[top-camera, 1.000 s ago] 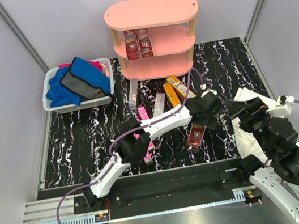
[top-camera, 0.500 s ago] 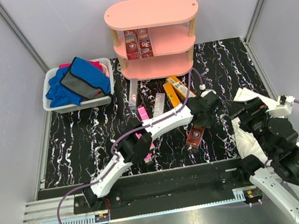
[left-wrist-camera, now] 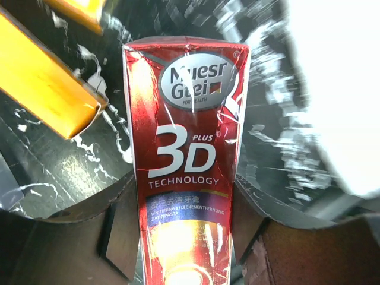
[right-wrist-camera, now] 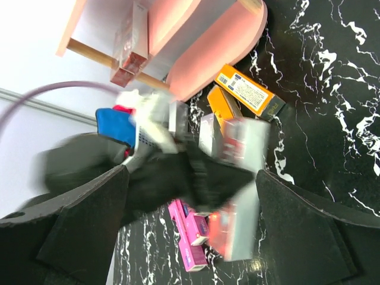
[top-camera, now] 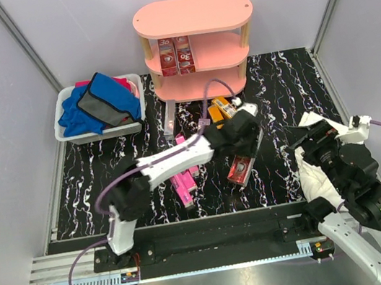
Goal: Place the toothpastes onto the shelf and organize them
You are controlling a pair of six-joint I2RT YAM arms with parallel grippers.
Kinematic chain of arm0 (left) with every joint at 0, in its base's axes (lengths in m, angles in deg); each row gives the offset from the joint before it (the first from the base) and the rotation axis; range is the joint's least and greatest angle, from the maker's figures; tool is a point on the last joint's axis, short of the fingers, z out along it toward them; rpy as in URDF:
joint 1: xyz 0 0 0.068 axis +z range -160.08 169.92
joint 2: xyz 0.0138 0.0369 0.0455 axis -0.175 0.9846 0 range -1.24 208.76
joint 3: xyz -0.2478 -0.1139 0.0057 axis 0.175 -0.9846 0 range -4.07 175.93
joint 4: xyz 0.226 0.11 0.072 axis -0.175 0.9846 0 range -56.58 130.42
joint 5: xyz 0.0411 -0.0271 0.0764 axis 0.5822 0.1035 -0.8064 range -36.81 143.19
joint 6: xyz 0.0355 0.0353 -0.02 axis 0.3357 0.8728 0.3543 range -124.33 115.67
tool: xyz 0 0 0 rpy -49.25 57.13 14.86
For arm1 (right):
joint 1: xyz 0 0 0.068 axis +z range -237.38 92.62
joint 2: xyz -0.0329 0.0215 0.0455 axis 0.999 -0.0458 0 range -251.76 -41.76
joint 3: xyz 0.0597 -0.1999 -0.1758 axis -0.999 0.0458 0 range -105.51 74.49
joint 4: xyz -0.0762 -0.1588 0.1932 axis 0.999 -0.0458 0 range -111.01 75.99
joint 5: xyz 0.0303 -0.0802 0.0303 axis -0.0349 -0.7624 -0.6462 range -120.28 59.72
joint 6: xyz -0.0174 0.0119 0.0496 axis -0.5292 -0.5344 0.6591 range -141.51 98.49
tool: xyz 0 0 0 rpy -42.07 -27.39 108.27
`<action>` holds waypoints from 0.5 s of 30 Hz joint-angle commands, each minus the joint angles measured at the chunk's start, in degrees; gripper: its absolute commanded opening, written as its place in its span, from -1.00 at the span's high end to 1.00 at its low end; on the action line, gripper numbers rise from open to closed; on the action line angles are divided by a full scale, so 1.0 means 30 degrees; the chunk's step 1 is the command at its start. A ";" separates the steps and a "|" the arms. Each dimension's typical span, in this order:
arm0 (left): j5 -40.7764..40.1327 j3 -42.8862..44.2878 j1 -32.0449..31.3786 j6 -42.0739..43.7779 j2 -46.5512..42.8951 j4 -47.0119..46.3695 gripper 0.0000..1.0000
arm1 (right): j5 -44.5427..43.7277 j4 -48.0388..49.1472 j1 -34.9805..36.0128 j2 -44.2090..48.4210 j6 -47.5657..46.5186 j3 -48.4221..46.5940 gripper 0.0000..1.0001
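My left gripper (top-camera: 240, 153) is shut on a dark red toothpaste box (top-camera: 239, 170) and holds it over the black marble table, in front of the salmon-pink shelf (top-camera: 191, 15). In the left wrist view the box (left-wrist-camera: 189, 119) sits between both fingers (left-wrist-camera: 122, 228). Two red boxes (top-camera: 176, 54) stand on the shelf's middle tier. Orange (top-camera: 223, 110), silver (top-camera: 170, 120) and pink (top-camera: 183, 186) boxes lie loose on the table. My right gripper (top-camera: 306, 143) is open and empty at the right. Its view shows the shelf (right-wrist-camera: 202, 53) and the pink boxes (right-wrist-camera: 193, 234).
A white bin (top-camera: 71, 135) with blue and grey cloths (top-camera: 99, 99) stands at the back left. A white cloth (top-camera: 311, 170) lies under my right arm. Grey walls close in the table on three sides.
My left arm has swung left and back towards the shelf, carrying the red box with it. The right arm has shifted only slightly.
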 commanded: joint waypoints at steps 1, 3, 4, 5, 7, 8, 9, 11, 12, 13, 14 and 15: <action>0.2496 -0.3058 0.1334 -0.1656 -0.5109 -0.6026 0.01 | 0.0792 0.0218 0.0059 -0.0845 -0.0652 -0.0652 -0.97; 0.4457 -0.5928 0.2388 -0.2508 -0.6287 -0.8885 0.01 | 0.1057 0.0480 0.0059 -0.1080 -0.0595 -0.0418 -0.98; 0.5015 -0.7010 0.2798 -0.3615 -0.7424 -0.9862 0.02 | 0.1464 0.0656 0.0001 -0.1314 -0.0507 -0.0301 -0.98; 0.6065 -0.7949 0.3585 -0.4177 -0.7987 -1.0539 0.02 | 0.1671 0.1064 0.0029 -0.1461 -0.0507 -0.0126 -0.98; 0.6775 -1.0646 0.4351 -0.5958 -0.9506 -1.3350 0.02 | 0.2547 0.1505 0.0029 -0.2103 -0.0477 0.0080 -0.97; 0.7300 -1.1437 0.5138 -0.6579 -1.0009 -1.4141 0.02 | 0.2784 0.1855 0.0058 -0.2368 -0.0535 0.0168 -0.98; 0.7480 -1.3243 0.5523 -0.7252 -1.0507 -1.5715 0.02 | 0.3019 0.2033 0.0030 -0.2632 -0.0623 0.0227 -0.98; 0.7802 -1.5010 0.6575 -0.9273 -1.1826 -1.7451 0.00 | 0.3867 0.2820 0.0029 -0.3423 -0.0885 0.0518 -1.00; 0.7920 -1.6614 0.6930 -1.0731 -1.2178 -1.9229 0.00 | 0.4538 0.3202 0.0029 -0.4093 -0.0945 0.0694 -0.99; 0.8008 -1.7530 0.7252 -1.1528 -1.2791 -2.0175 0.00 | 0.4950 0.3786 0.0058 -0.4447 -0.1004 0.0783 -0.99; 0.8183 -1.8264 0.7952 -1.2232 -1.3058 -2.1025 0.00 | 0.5332 0.4053 0.0030 -0.4857 -0.1237 0.0813 -1.00; 0.8243 -1.8909 0.8249 -1.3516 -1.3235 -2.2513 0.00 | 0.6235 0.4375 0.0059 -0.5673 -0.1268 0.0900 -1.00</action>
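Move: The right hand's fingers will next close on the red 3D toothpaste box in the left grip, its middle some 11 cm to that hand's left, 4 ahead and 18 below. The left hand takes the box to the space above the pink boxes, about 21 cm to its left, 3 back and 9 below. From the left hand, the silver box lies roughly 15 cm left and 3 ahead, the nearer orange box 9 left and 5 ahead, both 9 below. Still pinching the red 3D box between its fingers, the left hand swings it left, some 13 cm, towards the pink boxes and a little forward. It first rises nearly 10 cm, then sinks slightly, while the wrist rolls over 40 degrees so the fingers come up to point nearly level to the right. The right hand, open and empty, follows about 5 cm left, also forward and down. ##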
